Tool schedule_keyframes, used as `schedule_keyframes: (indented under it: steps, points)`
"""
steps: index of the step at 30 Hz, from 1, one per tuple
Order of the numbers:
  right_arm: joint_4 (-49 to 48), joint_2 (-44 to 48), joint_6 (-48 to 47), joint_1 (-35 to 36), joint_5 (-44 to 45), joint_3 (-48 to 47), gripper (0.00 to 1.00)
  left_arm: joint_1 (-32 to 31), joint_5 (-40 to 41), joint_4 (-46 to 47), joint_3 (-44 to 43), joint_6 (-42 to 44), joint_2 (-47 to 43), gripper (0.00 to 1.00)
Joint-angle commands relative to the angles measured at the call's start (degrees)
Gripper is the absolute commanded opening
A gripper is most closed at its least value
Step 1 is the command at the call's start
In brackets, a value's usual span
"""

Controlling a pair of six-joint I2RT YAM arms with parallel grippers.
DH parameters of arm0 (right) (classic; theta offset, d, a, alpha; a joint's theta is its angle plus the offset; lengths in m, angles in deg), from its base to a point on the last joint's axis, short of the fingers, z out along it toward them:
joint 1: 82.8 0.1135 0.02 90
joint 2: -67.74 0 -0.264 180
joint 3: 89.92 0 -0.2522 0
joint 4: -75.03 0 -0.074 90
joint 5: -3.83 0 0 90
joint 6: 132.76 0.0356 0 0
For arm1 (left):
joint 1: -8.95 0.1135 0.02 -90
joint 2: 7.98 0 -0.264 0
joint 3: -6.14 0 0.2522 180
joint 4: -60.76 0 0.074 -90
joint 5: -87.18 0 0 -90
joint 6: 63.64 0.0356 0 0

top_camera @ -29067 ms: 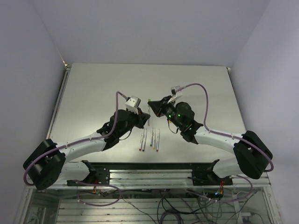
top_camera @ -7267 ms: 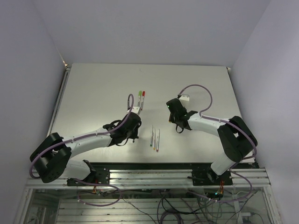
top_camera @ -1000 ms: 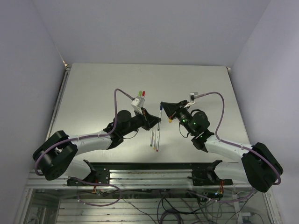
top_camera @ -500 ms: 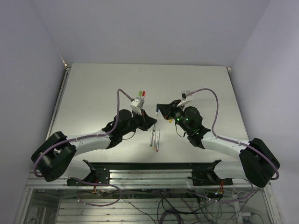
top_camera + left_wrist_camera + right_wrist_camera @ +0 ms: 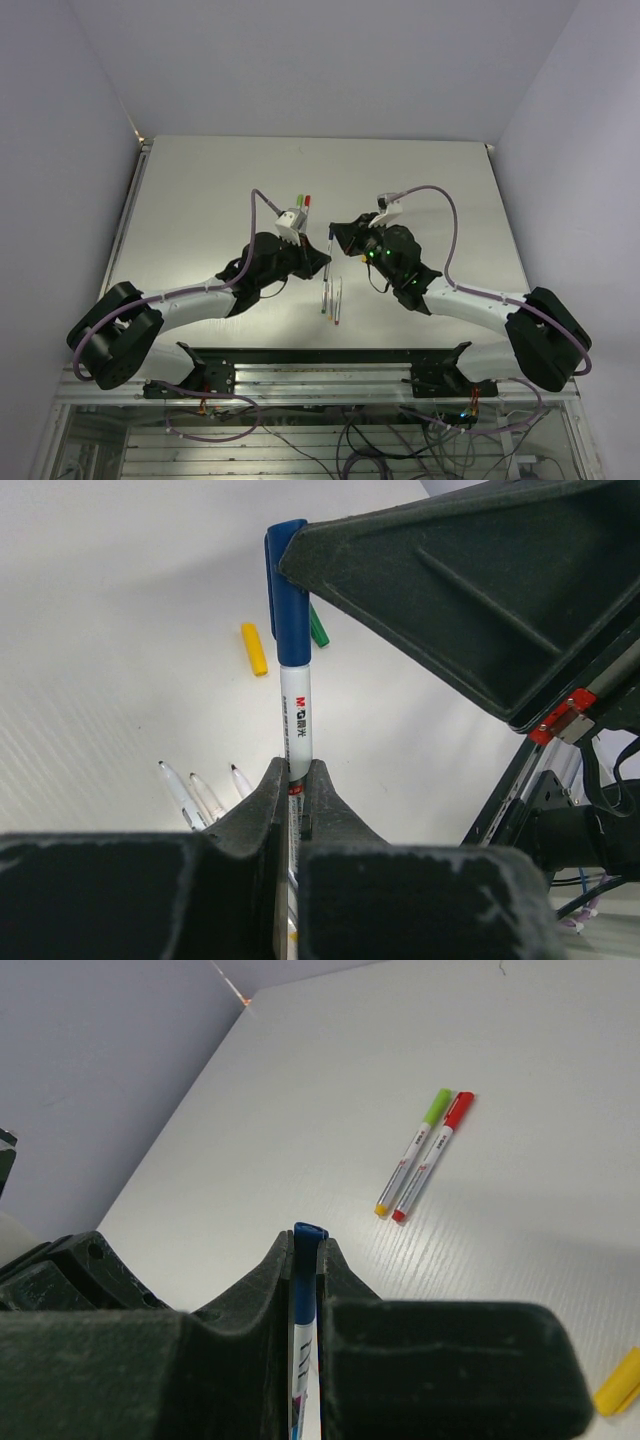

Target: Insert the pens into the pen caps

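A white pen (image 5: 297, 715) is held slanted above the table with a blue pen cap (image 5: 289, 590) on its top end. My left gripper (image 5: 293, 777) is shut on the pen's barrel. My right gripper (image 5: 305, 1247) is shut on the blue cap (image 5: 304, 1260), and the pen's printed barrel shows just below it. In the top view the two grippers meet mid-table, the left gripper (image 5: 321, 260) low and the right gripper (image 5: 339, 234) above it. Three uncapped pens (image 5: 205, 795) lie on the table below. A loose yellow cap (image 5: 254, 648) lies beyond, and a green piece (image 5: 318, 630) is half hidden.
Two capped pens, one with a green cap (image 5: 415, 1152) and one with a red cap (image 5: 436, 1150), lie side by side farther back on the table (image 5: 200, 200). The yellow cap (image 5: 620, 1385) shows at the right wrist view's lower right edge. Both arms' cables arch above the grippers.
Both grippers have drifted slightly left and come down, and the right wrist has turned so its cable arches further left. Both grips are unchanged.
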Motion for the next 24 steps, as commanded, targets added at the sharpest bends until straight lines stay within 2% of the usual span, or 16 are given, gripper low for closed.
schedule_keyframes:
  steps: [1, 4, 6, 14, 15, 17, 18, 24]
  points:
    - [11.5, -1.5, -1.7, 2.3, -3.5, 0.9, 0.00, 2.0, 3.2, 11.2, -5.8, 0.9, -1.6, 0.07]
    - [12.7, -0.7, -2.5, 2.3, -0.8, -1.2, 0.01, 2.0, 3.8, 8.4, -5.8, 0.2, -0.6, 0.07]
    - [14.2, 0.4, -3.7, 2.3, 1.5, -3.3, 0.12, 2.0, 4.4, 7.2, -5.4, -0.2, 0.4, 0.07]
    - [16.3, 10.0, -6.2, 2.1, 10.5, -6.2, 0.39, 2.2, 6.2, 3.6, -4.2, 0.8, 4.6, 0.07]
    - [17.1, 11.3, -6.3, 2.2, 11.5, -6.2, 0.44, 2.3, 6.7, 2.6, -4.5, 1.0, 5.4, 0.07]
    - [18.7, 14.0, -6.6, 2.2, 12.7, -6.0, 0.60, 2.8, 8.1, -0.1, -5.3, 1.2, 6.5, 0.07]
    - [19.9, 15.2, -6.5, 2.2, 13.8, -5.8, 0.63, 3.2, 9.1, -1.5, -5.9, 1.3, 6.9, 0.07]
    - [31.8, 19.2, -1.7, 2.2, 21.6, -5.4, 0.65, 6.9, 13.9, -9.6, -10.8, 3.5, 8.2, 0.07]
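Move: The left hand, holding the blue-capped pen, has the finished red-capped pen about 17 cm ahead, 7 cm left and some 13 cm below; the green-capped pen lies 2 cm left of it, and the uncapped pens are about 9 cm back and 1 cm right. The right hand pinches the blue cap right at its pads, with the yellow cap some 2 cm back, 11 cm right and 17 cm below, and the red-capped pen 11 cm ahead, 8 cm left. After a brief hold on the seated cap, the right fingers open wide and let go of the blue cap, the hand drawing off to the right and up, about 6 cm each way, while turning slightly clockwise. The left hand keeps its grip on the pen's barrel and carries the pen forward about 6 cm towards the finished pens, at first level or slightly rising, then sinking some 3 cm and bearing left, with a counter-clockwise turn of roughly 10 degrees. ##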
